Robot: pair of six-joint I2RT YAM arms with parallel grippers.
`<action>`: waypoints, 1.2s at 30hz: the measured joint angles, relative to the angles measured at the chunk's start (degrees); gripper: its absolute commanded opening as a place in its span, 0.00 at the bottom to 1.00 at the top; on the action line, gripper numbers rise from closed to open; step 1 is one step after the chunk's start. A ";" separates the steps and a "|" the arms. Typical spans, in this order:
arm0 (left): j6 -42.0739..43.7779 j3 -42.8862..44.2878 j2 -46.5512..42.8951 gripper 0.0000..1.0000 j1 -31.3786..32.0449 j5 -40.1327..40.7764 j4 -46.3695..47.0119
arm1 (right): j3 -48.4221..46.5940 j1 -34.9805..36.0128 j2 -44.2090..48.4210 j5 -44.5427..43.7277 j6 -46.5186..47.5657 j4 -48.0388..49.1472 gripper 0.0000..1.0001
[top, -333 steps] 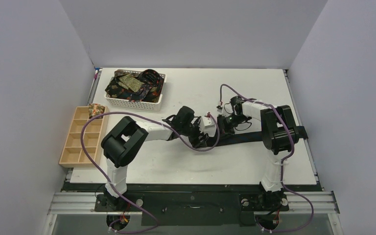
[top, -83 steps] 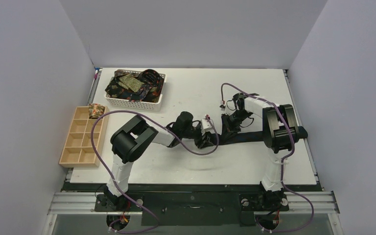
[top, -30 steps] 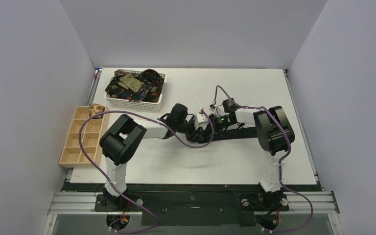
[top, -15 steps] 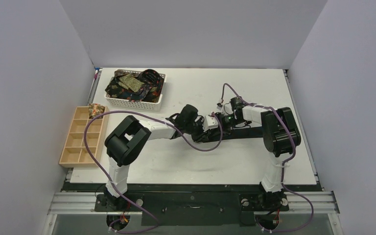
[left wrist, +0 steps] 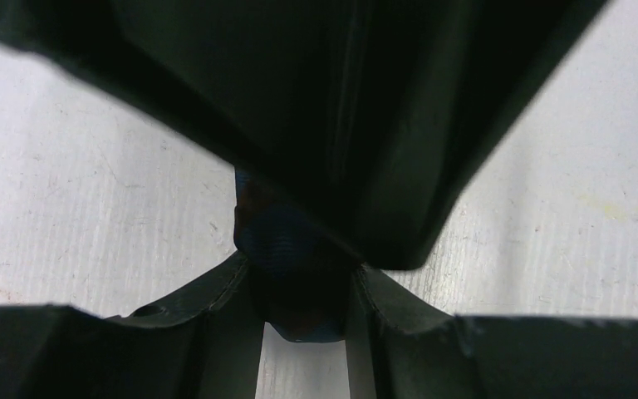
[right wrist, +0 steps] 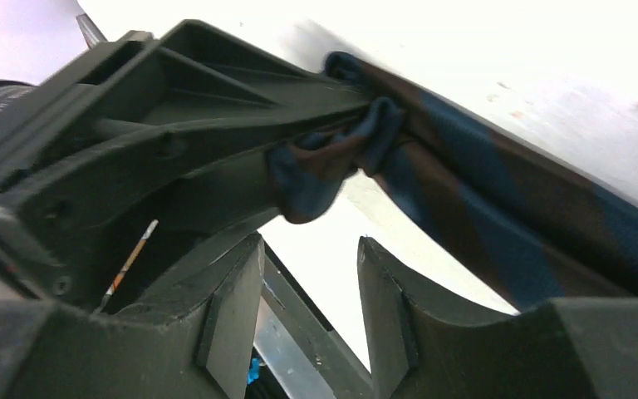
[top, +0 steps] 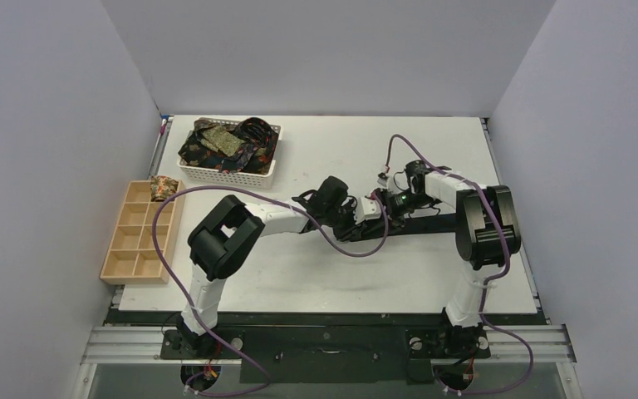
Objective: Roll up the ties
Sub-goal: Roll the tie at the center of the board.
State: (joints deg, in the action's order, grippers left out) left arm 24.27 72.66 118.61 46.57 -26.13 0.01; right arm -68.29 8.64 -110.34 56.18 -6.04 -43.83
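Observation:
A long dark tie [top: 440,222] with blue and brown stripes lies across the middle of the table. My left gripper [top: 359,218] is shut on its bunched left end, and the left wrist view shows that fabric [left wrist: 287,245] pinched between the fingers of the left gripper [left wrist: 303,274]. My right gripper [top: 382,206] hovers just right of that end. In its own view the right gripper [right wrist: 309,249] is open and holds nothing, with the tie [right wrist: 482,208] running off to the right. More ties [top: 220,141] fill the white basket [top: 231,174]. A patterned rolled tie [top: 164,187] sits in the wooden tray [top: 123,264].
The basket stands at the back left and the compartment tray runs along the left table edge. Purple cables loop over both arms near the table's middle. The two grippers are very close together.
My right gripper has opened and risen from the tie's end. The left gripper has closed on the tie end.

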 measured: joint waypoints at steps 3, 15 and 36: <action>0.04 0.37 0.20 0.15 0.02 -0.02 -0.44 | -0.74 1.62 0.98 0.28 -0.28 0.52 0.40; 0.42 0.52 0.22 0.19 -0.02 -0.39 -0.85 | -1.05 2.80 -0.24 -2.34 -4.72 6.51 0.00; -4.74 -19.19 -12.92 0.97 -6.08 -6.82 8.28 | -4.90 3.15 -5.40 -12.31 -1.88 1.27 0.00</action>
State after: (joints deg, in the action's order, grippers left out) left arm 19.53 53.47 105.69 40.49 -32.95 8.29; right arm -73.19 11.79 -115.74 43.88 -7.92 -42.57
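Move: The rolled part of the tie is still between the left hand's fingers, right at its fingertips. From the right hand, which hangs open above, the roll lies about 3 cm to the left, 1 cm ahead and 4 cm down. The flat strip leaving the roll passes roughly 2 cm ahead of the right hand, level sideways and 4 cm lower; from the left hand it is some 3 cm to the right and 1 cm ahead, at its height. The tie's roll stays in the still left grip while the right hand eases forward and left about 2 cm, shuts its fingers, then sinks some 4 cm and draws back right, ending with its tips pinching the tie close beside the roll. The left fingers then spread wide, let go of the roll and withdraw left about 6 cm and back 3 cm. ##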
